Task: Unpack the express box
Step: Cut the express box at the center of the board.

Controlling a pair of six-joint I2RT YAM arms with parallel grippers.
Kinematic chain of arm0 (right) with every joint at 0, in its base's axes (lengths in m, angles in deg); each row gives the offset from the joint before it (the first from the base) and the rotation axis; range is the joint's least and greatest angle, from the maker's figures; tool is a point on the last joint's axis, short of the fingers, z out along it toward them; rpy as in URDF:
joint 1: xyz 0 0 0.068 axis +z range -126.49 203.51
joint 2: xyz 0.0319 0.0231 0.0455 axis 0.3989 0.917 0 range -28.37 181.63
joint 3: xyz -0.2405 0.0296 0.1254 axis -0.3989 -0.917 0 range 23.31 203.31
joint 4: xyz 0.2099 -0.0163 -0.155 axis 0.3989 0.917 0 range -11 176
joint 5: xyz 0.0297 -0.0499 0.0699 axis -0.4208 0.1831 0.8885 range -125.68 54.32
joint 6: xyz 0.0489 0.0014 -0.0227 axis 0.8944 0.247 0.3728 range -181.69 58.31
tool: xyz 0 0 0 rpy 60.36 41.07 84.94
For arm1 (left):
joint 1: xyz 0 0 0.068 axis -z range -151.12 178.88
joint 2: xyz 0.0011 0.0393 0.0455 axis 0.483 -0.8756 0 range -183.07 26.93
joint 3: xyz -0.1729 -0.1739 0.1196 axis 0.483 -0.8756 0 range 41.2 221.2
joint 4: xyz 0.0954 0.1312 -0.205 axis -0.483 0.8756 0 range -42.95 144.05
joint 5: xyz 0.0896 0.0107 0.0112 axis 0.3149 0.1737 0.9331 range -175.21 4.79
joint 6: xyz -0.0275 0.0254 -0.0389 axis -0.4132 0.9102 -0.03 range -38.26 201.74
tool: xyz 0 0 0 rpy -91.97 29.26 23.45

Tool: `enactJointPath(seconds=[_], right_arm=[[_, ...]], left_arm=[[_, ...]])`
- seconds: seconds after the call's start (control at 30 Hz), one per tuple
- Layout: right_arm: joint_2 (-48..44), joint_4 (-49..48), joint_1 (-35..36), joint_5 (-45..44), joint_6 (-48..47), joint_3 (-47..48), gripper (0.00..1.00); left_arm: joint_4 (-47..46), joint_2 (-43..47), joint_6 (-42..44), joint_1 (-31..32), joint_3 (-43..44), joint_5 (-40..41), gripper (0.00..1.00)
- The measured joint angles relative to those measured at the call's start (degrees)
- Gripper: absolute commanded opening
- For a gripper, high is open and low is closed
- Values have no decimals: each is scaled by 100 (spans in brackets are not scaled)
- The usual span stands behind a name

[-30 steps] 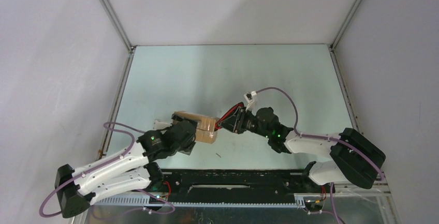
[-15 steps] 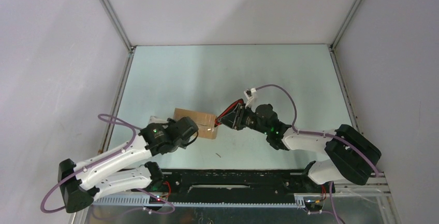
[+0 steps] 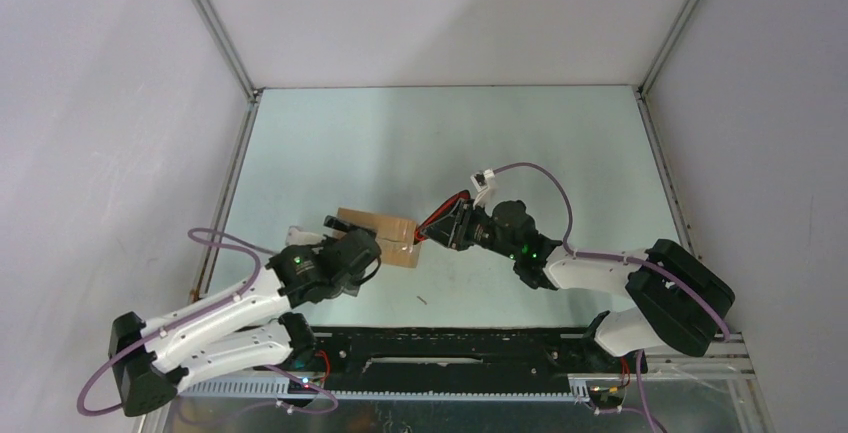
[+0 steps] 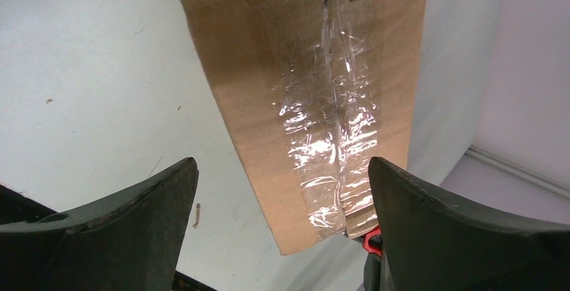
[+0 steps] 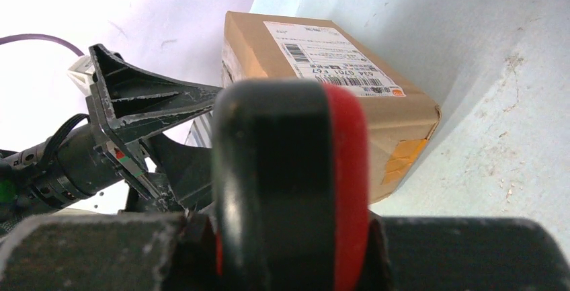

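Observation:
The express box (image 3: 388,234), brown cardboard, lies on the pale table; its clear tape shows in the left wrist view (image 4: 302,89) and its white label in the right wrist view (image 5: 403,113). My left gripper (image 3: 352,240) is open, and its fingers (image 4: 161,190) straddle the box's near end without touching it. My right gripper (image 3: 455,228) is shut on the red-and-black utility knife (image 5: 289,170), whose front end sits at the box's right end (image 3: 420,240). A bit of the red knife (image 4: 370,240) shows beside my left gripper's right finger.
White enclosure walls with metal frame bars (image 3: 215,33) close in the table on three sides. A black rail (image 3: 450,348) runs along the near edge between the arm bases. The small white thing (image 3: 303,237) left of the box is my left arm's wrist camera mount. Purple cables (image 3: 545,181) loop off both arms.
My left gripper has stayed open and moved only slightly, still at the box's left part. The box has shifted slightly away. My right gripper with the knife has followed it.

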Motion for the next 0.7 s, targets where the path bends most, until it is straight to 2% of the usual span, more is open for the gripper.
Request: enactJointPath(seconds=[0.13, 0.23, 0.33, 0.4, 0.63, 0.7], right_arm=[[0, -2, 52, -101, 2, 2, 0], [0, -4, 107, -275, -4, 4, 0], [4, -4, 111, -391, -9, 4, 0], [11, -11, 111, -435, -9, 4, 0], [9, 0, 186, -481, -37, 17, 0], [9, 33, 221, -466, -55, 46, 0]], left_arm=[[-306, -363, 0, 0, -11, -87, 99], [-632, -772, -2, -22, -7, -116, 87], [-758, -986, -2, -57, 76, -149, 83], [-730, -1093, -2, -66, 166, -205, 76], [-588, -1075, -2, -68, 308, -476, 51], [-481, -1073, -2, -72, 352, -560, 50]])
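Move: The express box lies almost under my open left hand: its middle is about 2 cm ahead, some 2 cm to the right and about 7 cm below, with the taped top just under the fingertips. The knife blade, at the box's right end, is roughly 11 cm to the right and 1 cm ahead of this hand. From my right hand, which holds the knife, the box's middle is about 12 cm to the left, 2 cm back and 9 cm below. I carry my left hand about 3.5 cm to the right along the box and nearly 2 cm down onto its top, swinging slightly forward and then back. As it settles I close the fingers to about half open, one on the near long edge, the other at the taped centre seam. My right hand keeps hold of the knife at the box's right end. ##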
